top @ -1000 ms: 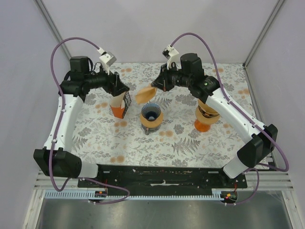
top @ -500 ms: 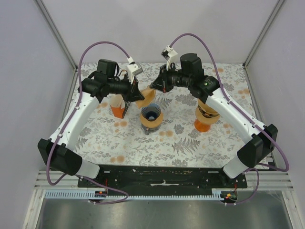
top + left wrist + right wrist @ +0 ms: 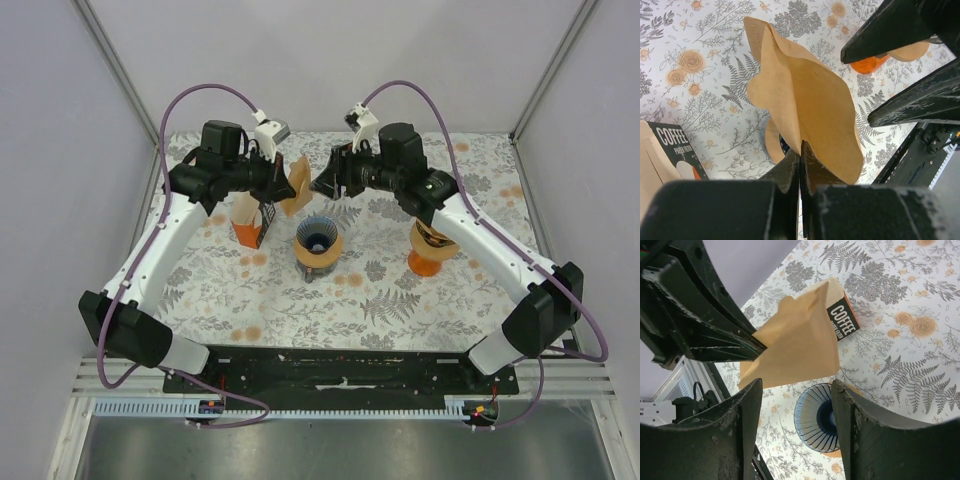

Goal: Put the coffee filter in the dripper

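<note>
The brown paper coffee filter (image 3: 296,185) hangs in the air above and behind the dripper, pinched at its edge by my left gripper (image 3: 283,186), which is shut on it. In the left wrist view the filter (image 3: 805,95) fans out from the closed gripper (image 3: 801,150). My right gripper (image 3: 322,182) stands open just right of the filter, not touching it. Through its spread gripper (image 3: 796,390) I see the filter (image 3: 795,342) and, below, the blue ribbed dripper (image 3: 815,420). The dripper (image 3: 318,238) sits on a wooden ring at the table's middle.
An orange box of coffee filters (image 3: 250,222) stands left of the dripper, below the left arm. An orange-based cup (image 3: 430,247) sits to the right under the right arm. The two grippers face each other closely over the floral tablecloth (image 3: 400,290).
The left arm swung in from the box and shut on the filter. The right gripper, which held the filter before, has opened and let it go. The filter now hangs more upright.
</note>
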Robot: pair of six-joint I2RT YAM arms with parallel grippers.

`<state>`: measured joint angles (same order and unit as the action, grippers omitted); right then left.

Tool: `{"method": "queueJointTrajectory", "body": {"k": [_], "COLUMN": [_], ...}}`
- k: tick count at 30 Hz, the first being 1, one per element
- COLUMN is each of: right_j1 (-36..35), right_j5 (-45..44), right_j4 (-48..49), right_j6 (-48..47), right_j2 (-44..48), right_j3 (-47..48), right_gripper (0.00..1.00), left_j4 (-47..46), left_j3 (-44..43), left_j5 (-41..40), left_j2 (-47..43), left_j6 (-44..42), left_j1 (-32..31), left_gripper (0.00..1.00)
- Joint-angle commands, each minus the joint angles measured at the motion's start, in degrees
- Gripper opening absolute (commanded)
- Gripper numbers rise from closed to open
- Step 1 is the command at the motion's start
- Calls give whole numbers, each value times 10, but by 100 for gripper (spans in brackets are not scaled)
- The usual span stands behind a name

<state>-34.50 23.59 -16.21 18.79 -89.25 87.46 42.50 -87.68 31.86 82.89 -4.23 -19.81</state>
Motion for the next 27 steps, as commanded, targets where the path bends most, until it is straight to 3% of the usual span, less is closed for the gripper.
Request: {"method": "queueJointTrajectory", "body": {"k": [1,6,13,18,27], "right_j1": [-14,-21,-36,-36,-36], "right_j5": [-54,-65,-104,-134,-186], "right_j4": [90,95,96,88,41], "right_j6": [28,36,32,20,-25], "right_j2": [34,19,14,-6,-49], "right_j3": [-33,-22,-13,-8,10], "right_gripper": [64,64,65,63,1], "left_j4": [-28,-27,-14,-9,-1], "left_j3": [-18,-19,-27,-35,-43], "left_j5": [-28,-64,-175,-182,-195], "left_j2": [-8,-5,0,1,1], "left_j6": [56,47,-2,-3,-7], "left_j1": [-10,-25,-71,-81,-84], "left_gripper": [2,2,2,2,2]}}
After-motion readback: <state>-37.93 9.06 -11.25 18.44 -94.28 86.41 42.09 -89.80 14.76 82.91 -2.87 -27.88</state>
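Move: My left hand already holds the coffee filter by one edge; the filter's middle is about 3 cm right of it and 2 cm ahead. The dripper stands some 5 cm right of that hand, 1 cm back and 9 cm below. From my open right hand, the filter's middle is about 4 cm left, 2 cm ahead and 3 cm lower; the dripper is about 2 cm left, 2 cm back and 12 cm down. The filter box lies roughly 18 cm left, 3 cm ahead and 17 cm below. I bring my open right fingers over the filter's free edge, hovering with small shifts before swinging them about 4 cm forward and 4 cm down while turning some 10 degrees clockwise, and close them so they pinch the paper. My left hand keeps its grip, easing only a centimetre or so right and rolling about 10 degrees to present the filter. ##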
